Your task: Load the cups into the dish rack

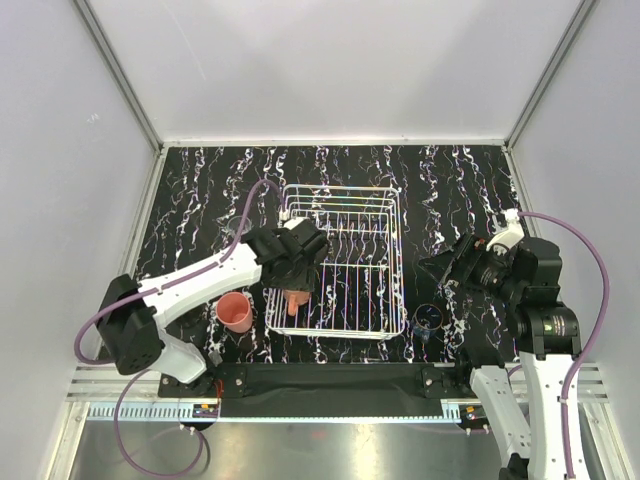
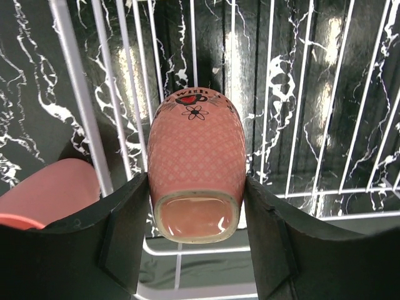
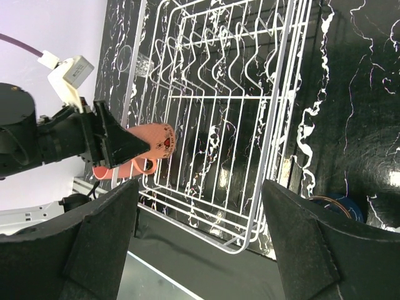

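Observation:
My left gripper [image 1: 297, 280] is shut on a pink patterned mug [image 2: 197, 156], its base toward the wrist and its far end pointing down. The mug [image 1: 297, 299] hangs over the near-left corner of the white wire dish rack [image 1: 394, 262]. An orange cup [image 1: 236, 312] stands on the table just left of the rack. A dark blue cup [image 1: 430, 318] sits by the rack's near-right corner. My right gripper [image 1: 455, 265] is open and holds nothing, right of the rack. In the right wrist view the right gripper [image 3: 200, 250] looks across the rack [image 3: 275, 125] at the mug [image 3: 157, 140].
A clear glass [image 3: 142, 64] stands beyond the rack's far-left side. The table is black marble-patterned with white walls around it. A black strip [image 1: 320, 378] runs along the near edge between the arm bases.

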Robot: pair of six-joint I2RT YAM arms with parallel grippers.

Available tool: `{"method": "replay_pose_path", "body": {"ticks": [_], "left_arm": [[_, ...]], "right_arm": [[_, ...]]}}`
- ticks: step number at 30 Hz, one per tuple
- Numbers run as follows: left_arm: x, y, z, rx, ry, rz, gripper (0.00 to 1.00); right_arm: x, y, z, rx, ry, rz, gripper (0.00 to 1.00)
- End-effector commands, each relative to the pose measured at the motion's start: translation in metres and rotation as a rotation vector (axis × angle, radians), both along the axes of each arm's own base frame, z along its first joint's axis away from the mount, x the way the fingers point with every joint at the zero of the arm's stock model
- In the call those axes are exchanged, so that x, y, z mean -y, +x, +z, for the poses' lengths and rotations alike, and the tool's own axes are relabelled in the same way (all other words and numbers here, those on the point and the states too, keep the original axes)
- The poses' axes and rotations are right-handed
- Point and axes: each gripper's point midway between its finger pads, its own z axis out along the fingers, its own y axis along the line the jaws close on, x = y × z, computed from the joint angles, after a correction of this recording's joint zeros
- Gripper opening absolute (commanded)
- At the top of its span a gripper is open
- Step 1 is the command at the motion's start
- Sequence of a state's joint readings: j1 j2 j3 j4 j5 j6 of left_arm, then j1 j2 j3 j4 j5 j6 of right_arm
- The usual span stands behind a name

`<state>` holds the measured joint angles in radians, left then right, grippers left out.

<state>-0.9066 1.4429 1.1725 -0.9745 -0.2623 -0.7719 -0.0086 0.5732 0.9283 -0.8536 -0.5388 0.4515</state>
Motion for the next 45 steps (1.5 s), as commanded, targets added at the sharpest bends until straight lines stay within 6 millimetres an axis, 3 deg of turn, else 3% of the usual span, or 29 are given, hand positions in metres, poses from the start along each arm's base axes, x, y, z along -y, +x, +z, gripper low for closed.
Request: {"method": "replay_pose_path", "body": {"ticks": [1, 8, 24, 28, 37, 42, 45], "left_arm": [[0.006, 0.012, -0.005, 0.038, -0.012, 0.036, 0.00], [-0.001, -0.002, -0.022, -0.012, -0.008, 0.053, 0.00], [-0.006, -0.028, -0.016, -0.048, -0.028, 0.051, 0.00], [-0.008, -0.032, -0.025, -0.059, -0.028, 0.047, 0.01], [-0.006, -0.037, -0.030, -0.068, -0.061, 0.029, 0.35], [-0.005, -0.036, -0.026, -0.052, -0.076, 0.010, 0.43], [-0.005, -0.035, -0.022, -0.042, -0.087, 0.003, 0.55]], "right_arm": [[0.003, 0.003, -0.001, 0.000, -0.019, -0.009, 0.87], [0.004, 0.006, -0.015, -0.053, -0.018, -0.021, 0.87], [0.004, 0.013, -0.027, -0.104, -0.004, -0.040, 0.86], [0.007, 0.014, -0.030, -0.122, -0.004, -0.061, 0.86], [0.037, 0.012, -0.082, -0.389, -0.083, -0.279, 0.80], [0.052, 0.014, -0.078, -0.361, -0.128, -0.355, 0.81], [0.052, 0.015, -0.081, -0.384, -0.135, -0.350, 0.82]]}}
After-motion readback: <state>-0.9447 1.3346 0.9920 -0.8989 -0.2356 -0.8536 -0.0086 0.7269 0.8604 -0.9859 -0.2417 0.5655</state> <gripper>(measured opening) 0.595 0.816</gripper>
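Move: My left hand holds the orange mug base-up over the dish rack's near-left corner; the spot for it lies about 2 cm back, 1 cm left and 5 cm below. The rack's left rail is some 6 cm left, level fore and aft, and the pink cup 14 cm left, 1 cm back. From my right hand the blue cup sits roughly 2 cm ahead, 2 cm right and 21 cm down; the rack's right rail is 4 cm left, 2 cm ahead. I lower the mug about 2 cm into the rack corner with my left hand, then draw it level some 3 cm back towards the near rail, keeping my grip and barely turning. Meanwhile my right hand sinks about 8 cm towards the blue cup, late on also going 4 cm right, tipping down and turning clockwise, fingers open. ##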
